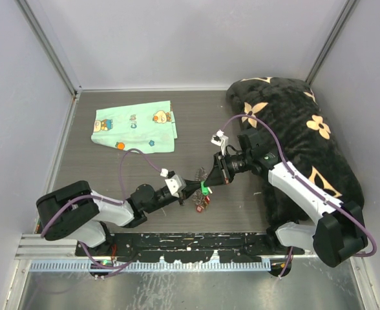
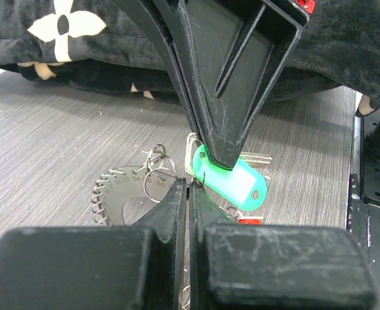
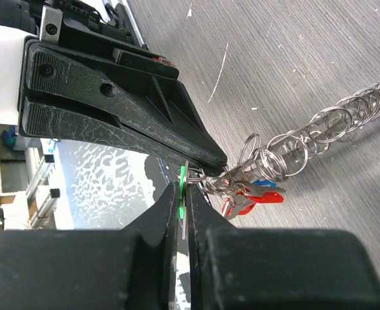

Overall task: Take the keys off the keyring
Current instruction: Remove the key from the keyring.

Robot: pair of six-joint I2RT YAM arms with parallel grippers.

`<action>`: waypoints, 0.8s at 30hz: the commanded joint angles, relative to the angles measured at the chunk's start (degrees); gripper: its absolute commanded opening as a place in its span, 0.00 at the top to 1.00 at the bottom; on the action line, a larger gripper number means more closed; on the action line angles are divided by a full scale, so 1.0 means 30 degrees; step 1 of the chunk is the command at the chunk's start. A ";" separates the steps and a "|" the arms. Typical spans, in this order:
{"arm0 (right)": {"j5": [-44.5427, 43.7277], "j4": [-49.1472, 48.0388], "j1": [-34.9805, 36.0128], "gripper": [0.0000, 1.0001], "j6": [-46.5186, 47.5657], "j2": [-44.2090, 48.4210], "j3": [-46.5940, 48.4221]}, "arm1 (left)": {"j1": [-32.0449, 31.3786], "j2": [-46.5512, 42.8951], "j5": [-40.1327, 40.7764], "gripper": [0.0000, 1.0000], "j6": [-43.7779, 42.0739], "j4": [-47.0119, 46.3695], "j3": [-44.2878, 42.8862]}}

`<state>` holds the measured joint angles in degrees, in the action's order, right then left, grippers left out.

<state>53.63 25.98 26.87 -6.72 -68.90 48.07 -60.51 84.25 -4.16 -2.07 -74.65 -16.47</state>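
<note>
My right gripper [image 3: 185,188] is shut on a flat green plastic key tag [image 2: 232,177], with a silver blade pinched edge-on beside it. My left gripper [image 2: 189,186] meets it tip to tip, shut on the small silver ring at the end of that tag. A bunch of keys [image 3: 254,197] with red and blue heads hangs beside the tips. The keyring [image 2: 122,194], a grey disc-like loop fringed with small wire rings, hangs in the air just behind. In the top view both grippers [image 1: 200,192] [image 1: 208,185] meet at mid-table over the keys [image 1: 201,205].
A mint-green cartoon-print cloth [image 1: 135,127] lies at the back left. A large black plush cushion with cream flowers [image 1: 300,142] fills the right side, under the right arm. Grey walls close the table on three sides.
</note>
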 commanded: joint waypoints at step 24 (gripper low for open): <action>0.2942 -0.0360 0.0300 0.92 -0.3830 0.0449 0.4631 | 0.0111 -0.2870 0.1041 1.00 0.0134 -0.2421 -0.2625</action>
<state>60.75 25.85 26.68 -16.88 -68.90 57.36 -59.92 77.62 -0.19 -2.04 -77.12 -21.10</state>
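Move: The left fingers are shut on a small wire ring; the green tag it is linked to, gripped with its key in the right fingers, lies about 2 cm to their right, 2 cm back and 1 cm lower. The big keyring lies some 8 cm below the left hand and 3 cm ahead, with the red clips about as low but 2 cm back. From the right hand the tag is right at its fingertips, about 1 cm low. Both hands rise together, slowly at first and then faster, the left by about 9 cm with a slight drift forward and the right by about 7 cm while easing a little left towards the left fingertips, so the linked ring and green tag are carried straight up over the red clips and keyring. The left keeps its pinch on the small ring and tilts its fingertips upward some 10 degrees, while the right keeps its grip on the green tag and its wrist turns a little, no finger opening or closing. ##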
